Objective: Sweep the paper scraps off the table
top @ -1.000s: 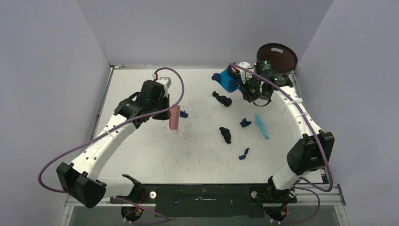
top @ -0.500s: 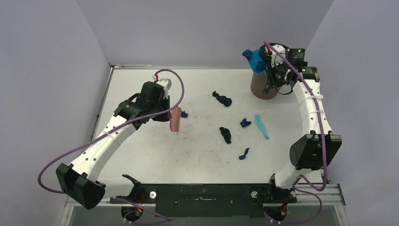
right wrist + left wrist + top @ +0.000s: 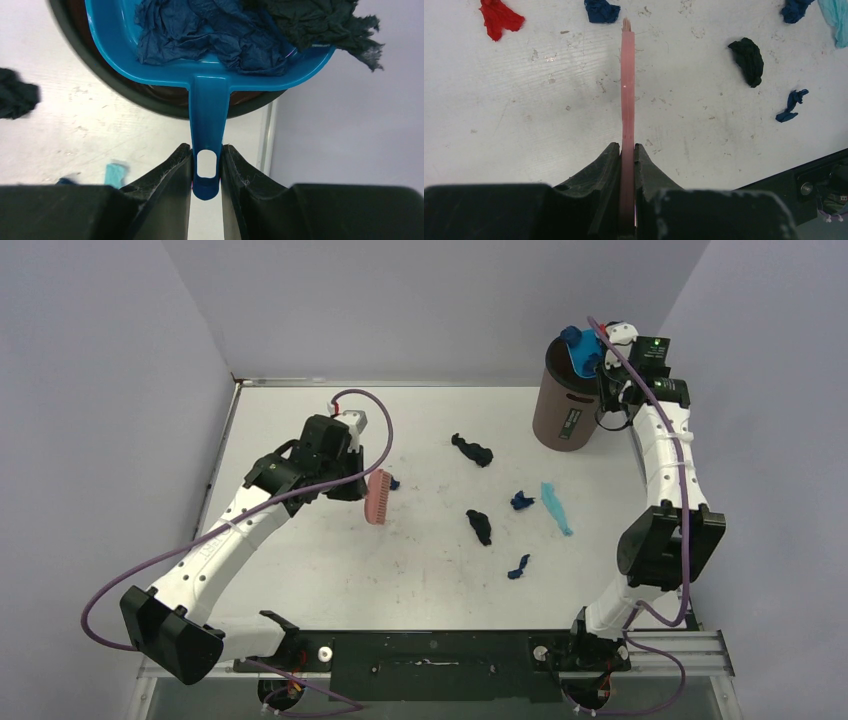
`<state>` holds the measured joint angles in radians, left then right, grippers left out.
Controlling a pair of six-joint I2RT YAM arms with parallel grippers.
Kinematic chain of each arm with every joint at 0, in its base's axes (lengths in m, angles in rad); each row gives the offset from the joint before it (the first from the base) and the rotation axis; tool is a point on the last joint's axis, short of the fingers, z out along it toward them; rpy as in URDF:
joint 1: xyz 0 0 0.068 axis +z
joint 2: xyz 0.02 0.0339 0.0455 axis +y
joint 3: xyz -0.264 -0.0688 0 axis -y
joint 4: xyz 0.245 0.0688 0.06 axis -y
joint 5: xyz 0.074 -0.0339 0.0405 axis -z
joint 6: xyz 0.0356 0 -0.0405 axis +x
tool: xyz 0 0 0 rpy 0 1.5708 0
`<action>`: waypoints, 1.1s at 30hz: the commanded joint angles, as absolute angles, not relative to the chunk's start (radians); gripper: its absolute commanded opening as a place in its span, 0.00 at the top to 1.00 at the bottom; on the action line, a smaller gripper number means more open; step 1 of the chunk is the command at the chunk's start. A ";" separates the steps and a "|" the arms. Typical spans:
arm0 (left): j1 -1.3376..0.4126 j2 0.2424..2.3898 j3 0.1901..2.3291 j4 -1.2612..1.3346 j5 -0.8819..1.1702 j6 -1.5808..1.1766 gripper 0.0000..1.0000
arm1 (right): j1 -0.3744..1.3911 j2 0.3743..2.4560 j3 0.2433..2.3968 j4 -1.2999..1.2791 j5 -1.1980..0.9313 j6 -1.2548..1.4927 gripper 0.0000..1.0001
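Several paper scraps lie on the white table point(image 3: 300, 420): black ones point(image 3: 472, 449) point(image 3: 480, 527), dark blue ones point(image 3: 391, 483) point(image 3: 521, 501) point(image 3: 518, 567) and a light-blue strip point(image 3: 556, 507). A red scrap point(image 3: 499, 17) shows in the left wrist view. My left gripper point(image 3: 362, 485) point(image 3: 627, 150) is shut on the pink brush point(image 3: 377, 497) point(image 3: 627, 90), whose tip is near a dark blue scrap point(image 3: 601, 10). My right gripper point(image 3: 605, 360) point(image 3: 206, 155) is shut on the handle of the blue dustpan point(image 3: 580, 348) point(image 3: 210, 65). The pan is at the bin's mouth with dark scraps point(image 3: 215, 30) in it.
A tall brown bin point(image 3: 565, 405) stands at the far right corner of the table, its rim point(image 3: 125, 85) under the dustpan. Grey-lilac walls close in the left, back and right sides. The arm bases sit along the near edge.
My right arm has moved the already raised dustpan over to the bin's mouth and tilted it. The brush has shifted slightly.
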<state>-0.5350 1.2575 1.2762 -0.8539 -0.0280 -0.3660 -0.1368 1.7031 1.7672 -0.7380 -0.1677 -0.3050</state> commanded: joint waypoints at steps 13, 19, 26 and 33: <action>-0.545 1.254 1.240 -0.760 0.000 -0.394 1.00 | -0.134 1.775 1.843 -0.573 0.167 -0.516 0.95; -0.546 1.269 1.243 -0.752 0.023 -0.381 1.00 | -0.110 1.767 1.811 -0.511 0.264 -0.602 0.95; -0.546 1.273 1.232 -0.739 0.029 -0.374 1.00 | -0.007 1.693 1.595 -0.238 0.511 -0.868 0.95; -0.545 1.255 1.213 -0.736 0.028 -0.365 1.00 | 0.069 1.656 1.431 0.091 0.725 -1.128 0.95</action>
<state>-0.5423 1.2804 1.2152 -0.7967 0.0139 -0.3809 0.0574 1.7252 1.4700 -0.1795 0.5396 -0.9360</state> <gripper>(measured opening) 0.097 0.242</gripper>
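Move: Straight ahead of the right hand, about 15 cm out and a few cm lower, is the bin mouth; the held dustpan already reaches over it with navy and dark scraps. Behind the hand on the table, some 26 cm lower, lie the light-blue scrap, 8 cm back and 7 cm left, and a navy scrap, 6 cm back and 15 cm left. From the left hand the bin mouth is about 34 cm ahead, 49 cm right, slightly higher. Tipping the loaded dustpan over the bin mouth, the right hand rolls its left side down by some 50 degrees while keeping its grip on the handle. It shifts about 7 cm right and 3 cm forward, then swings back left some 3 cm as the roll quickens. The left hand, still holding the brush, sinks about 2 cm. ##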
